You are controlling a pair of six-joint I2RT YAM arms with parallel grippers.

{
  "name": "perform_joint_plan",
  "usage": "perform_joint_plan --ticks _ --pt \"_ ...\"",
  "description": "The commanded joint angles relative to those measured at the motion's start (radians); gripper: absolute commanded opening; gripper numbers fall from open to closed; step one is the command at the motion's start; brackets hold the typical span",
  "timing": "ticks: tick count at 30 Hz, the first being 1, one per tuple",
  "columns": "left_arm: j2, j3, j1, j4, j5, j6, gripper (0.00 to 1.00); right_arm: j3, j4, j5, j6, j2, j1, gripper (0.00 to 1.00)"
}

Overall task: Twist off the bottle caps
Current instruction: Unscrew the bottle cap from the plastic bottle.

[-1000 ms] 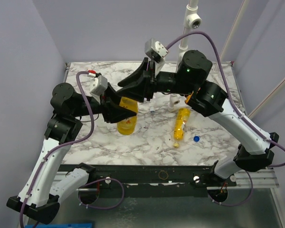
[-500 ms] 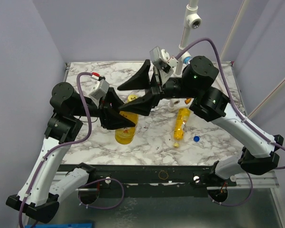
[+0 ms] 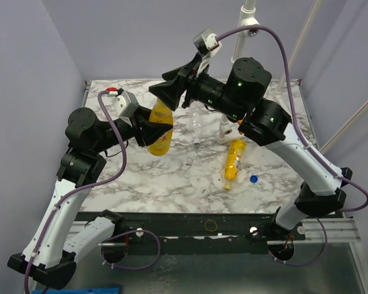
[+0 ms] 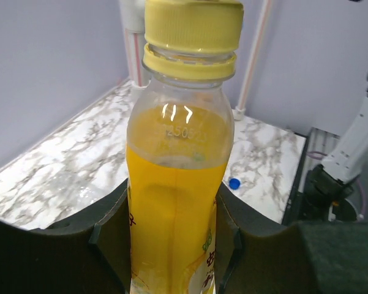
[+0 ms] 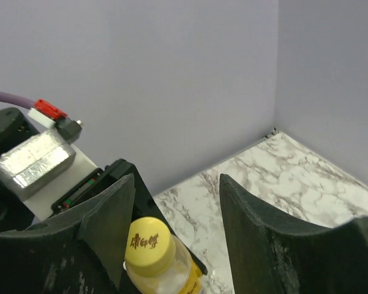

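Observation:
My left gripper (image 4: 174,245) is shut on the body of a yellow-orange bottle (image 4: 177,196) and holds it upright above the marble table (image 3: 122,177). The bottle's yellow cap (image 4: 194,24) sits on its neck. In the right wrist view the same cap (image 5: 149,245) lies low between the spread fingers of my right gripper (image 5: 177,179), close to the left finger (image 5: 110,214) and not clamped. From above, the right gripper (image 3: 171,95) hovers over the top of the held bottle (image 3: 160,128) and covers its cap.
A second yellow-orange bottle (image 3: 234,160) lies on its side right of centre. A loose blue cap (image 3: 253,179) rests on the table near it. A clear bottle (image 3: 197,122) is behind the held one. Purple walls enclose the table at the back and sides.
The right gripper has opened off the cap and risen above it. The left arm has carried the bottle toward the back, standing it more upright.

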Motion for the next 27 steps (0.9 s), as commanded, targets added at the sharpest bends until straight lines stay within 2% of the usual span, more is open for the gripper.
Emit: perform_joint_plan --ticks 1,9,13,15,19,23,25,27 --pt "-0.007 -0.010 0.003 -0.015 -0.165 0.057 0.00 0.024 -0.078 0.065 0.010 0.028 0.000 0.60" --pt "-0.012 -0.020 0.004 -0.015 -0.187 0.055 0.00 0.024 -0.071 0.016 0.019 0.050 0.001 0.58" --pt "-0.013 -0.022 0.003 -0.017 -0.190 0.052 0.00 0.002 -0.058 -0.015 0.030 0.057 0.000 0.66" --pt "-0.013 -0.021 0.003 -0.018 -0.187 0.050 0.00 -0.008 -0.048 -0.016 0.034 0.057 0.001 0.64" --pt "-0.018 -0.026 0.003 -0.018 -0.180 0.042 0.00 -0.012 -0.029 -0.016 0.040 0.052 0.000 0.49" --pt "-0.023 -0.027 0.003 -0.018 -0.167 0.036 0.00 -0.035 0.001 -0.018 0.037 0.030 0.000 0.25" --pt "-0.025 -0.026 0.003 -0.018 -0.125 0.026 0.00 -0.054 0.019 -0.032 0.027 0.015 0.000 0.14" --pt "-0.026 -0.021 0.003 -0.018 -0.032 0.002 0.00 -0.084 0.047 -0.114 0.003 -0.009 0.000 0.06"
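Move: Just below the right hand lies the yellow bottle cap, about 3 cm down and 2 cm back, with the middle of its juice bottle some 11 cm below the hand and 2 cm back. On the table about 52 cm beneath, the clear bottle lies roughly 18 cm ahead and 10 cm to the right. From the left hand, which holds the juice bottle upright, the bottle cap is about 10 cm straight up. Sinking about 4 cm while easing some 2 cm left and 1 cm forward, the right hand brings its open fingers down around the yellow bottle cap, then late on closes them to pinch its near and far sides. The left hand keeps its grip on the juice bottle and carries it about 3 cm forward and left, turning some 10 degrees counter-clockwise. ##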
